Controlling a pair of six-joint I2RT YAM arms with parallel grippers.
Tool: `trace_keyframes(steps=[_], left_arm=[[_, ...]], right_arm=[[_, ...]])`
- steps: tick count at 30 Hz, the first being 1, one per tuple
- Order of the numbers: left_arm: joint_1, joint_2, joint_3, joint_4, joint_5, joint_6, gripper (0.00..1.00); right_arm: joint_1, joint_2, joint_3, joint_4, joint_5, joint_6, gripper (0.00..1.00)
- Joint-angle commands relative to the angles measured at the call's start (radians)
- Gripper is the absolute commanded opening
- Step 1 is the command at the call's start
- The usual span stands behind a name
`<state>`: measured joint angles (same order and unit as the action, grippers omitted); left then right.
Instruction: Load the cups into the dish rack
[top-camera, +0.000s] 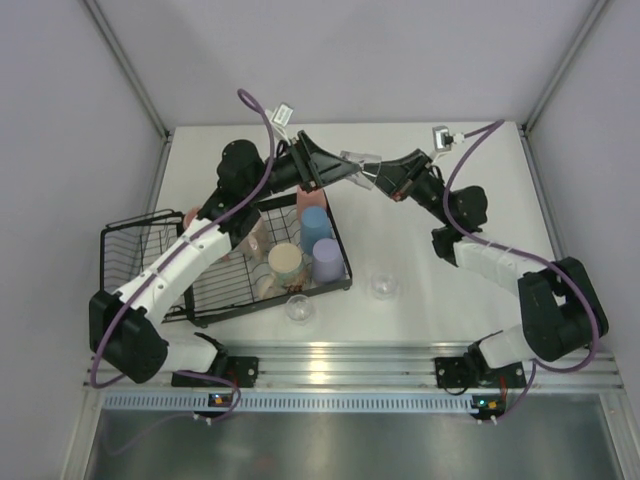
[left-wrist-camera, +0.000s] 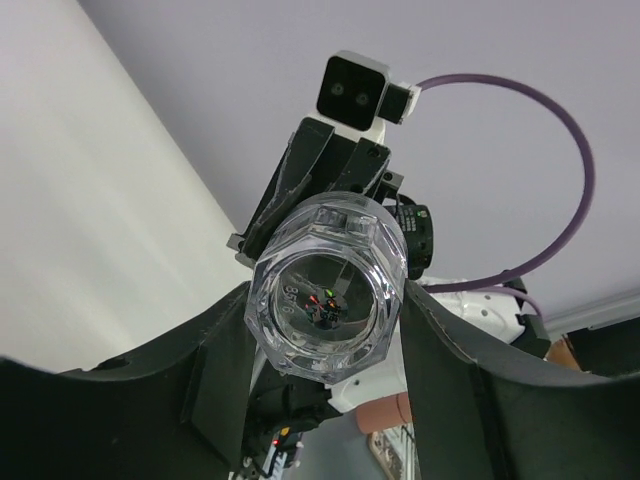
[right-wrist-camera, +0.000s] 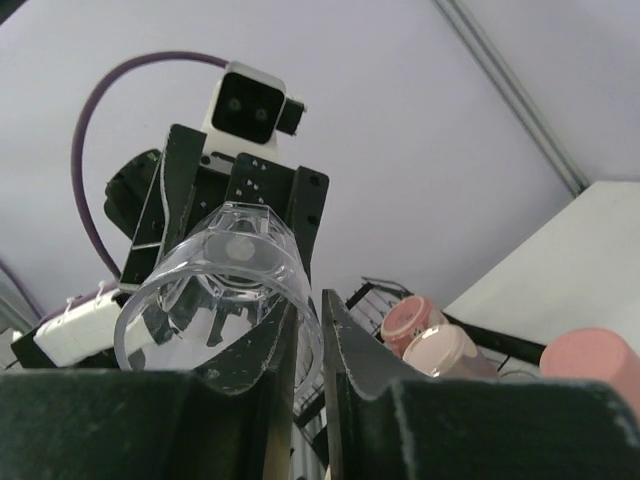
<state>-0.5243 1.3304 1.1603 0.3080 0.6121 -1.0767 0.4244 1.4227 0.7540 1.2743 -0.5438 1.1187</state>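
A small clear glass (top-camera: 362, 163) hangs in the air above the back of the table, between both arms. My left gripper (top-camera: 352, 166) is shut around its body; in the left wrist view its faceted base (left-wrist-camera: 328, 290) sits between my black fingers (left-wrist-camera: 220, 370). My right gripper (top-camera: 380, 176) pinches the rim from the other side: the glass (right-wrist-camera: 215, 290) wall runs through the narrow gap of the right gripper (right-wrist-camera: 310, 325). The black wire dish rack (top-camera: 130, 228) sits at the left and holds blue (top-camera: 315, 222), lavender (top-camera: 326, 257), cream (top-camera: 285, 263) and pink (top-camera: 255, 240) cups.
Two more clear glasses (top-camera: 385, 286) (top-camera: 299, 308) stand on the table in front of the rack's right end. Pink cups (right-wrist-camera: 412, 320) and rack wires (right-wrist-camera: 385, 290) show below in the right wrist view. Walls close off the back and sides.
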Motion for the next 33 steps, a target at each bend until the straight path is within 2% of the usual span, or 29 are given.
trace_keyframes(steps=[1,3,5,6,14,16,17,18,19,20,21,22,23,25,30,33], left_arm=[[-0.006,-0.048,0.053,-0.102,-0.049,0.127,0.00],[-0.002,-0.094,0.056,-0.165,-0.110,0.199,0.00],[0.004,-0.125,0.059,-0.245,-0.165,0.236,0.00],[0.012,-0.151,0.061,-0.276,-0.187,0.270,0.00],[0.044,-0.220,0.093,-0.507,-0.325,0.388,0.00],[0.046,-0.224,0.146,-0.668,-0.461,0.463,0.00],[0.047,-0.221,0.173,-0.731,-0.526,0.530,0.00],[0.047,-0.220,0.221,-0.859,-0.686,0.561,0.00],[0.050,-0.218,0.240,-0.907,-0.748,0.587,0.00],[0.059,-0.218,0.254,-0.953,-0.818,0.630,0.00],[0.069,-0.217,0.268,-1.018,-0.880,0.647,0.00],[0.076,-0.218,0.288,-1.050,-0.991,0.662,0.00],[0.104,-0.206,0.295,-1.076,-1.041,0.687,0.00],[0.138,-0.194,0.311,-1.145,-1.147,0.701,0.00],[0.309,-0.152,0.228,-1.208,-1.218,0.722,0.00],[0.476,-0.161,0.162,-1.213,-1.100,0.719,0.00]], right_arm=[[0.013,0.018,0.039,0.088,-0.124,0.021,0.16],[0.005,0.002,0.027,0.068,-0.119,0.018,0.17],[-0.009,-0.017,0.028,0.030,-0.128,-0.008,0.76],[-0.015,-0.025,0.028,-0.022,-0.133,-0.017,0.81],[-0.030,-0.097,0.010,-0.207,-0.140,-0.102,0.96],[-0.047,-0.132,0.004,-0.246,-0.128,-0.106,0.99],[-0.055,-0.148,0.005,-0.332,-0.120,-0.118,0.99],[-0.064,-0.165,0.025,-0.416,-0.108,-0.138,0.99],[-0.067,-0.204,0.042,-0.508,-0.076,-0.214,0.99],[-0.068,-0.223,0.062,-0.708,-0.053,-0.267,0.99],[-0.069,-0.241,0.102,-0.789,-0.032,-0.316,0.99],[-0.069,-0.272,0.114,-0.846,0.013,-0.380,0.99],[-0.069,-0.286,0.123,-0.930,0.031,-0.402,0.99],[-0.070,-0.320,0.136,-0.977,0.063,-0.450,0.99],[-0.076,-0.334,0.130,-1.000,0.055,-0.441,0.99],[-0.087,-0.309,0.142,-1.007,-0.001,-0.427,0.99]])
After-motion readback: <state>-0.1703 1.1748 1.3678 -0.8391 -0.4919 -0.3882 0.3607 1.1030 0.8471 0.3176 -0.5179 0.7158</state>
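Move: The left gripper holds the clear glass. The red mug at the rack's left end lies about 34 cm to the gripper's left, 3 cm ahead and some 32 cm below. At that depth too, the cream mug stands 24 cm left and 3 ahead, and the blue cup 7 left and 5 ahead. The right fingers are still on the glass, its middle about 3 cm to their left and 1 cm higher; from them the red mug is some 39 cm left, 1 ahead and 30 below. Spread the right fingers wide to give up the glass, easing that hand about 4 cm down and then 4 cm right, clear of it. Keep the left grip shut and sweep the glass some 33 cm left and 10 cm down, over the rack towards the red mug, swinging the wrist round about 95 degrees so the fingers go from pointing right to pointing forward and down. ##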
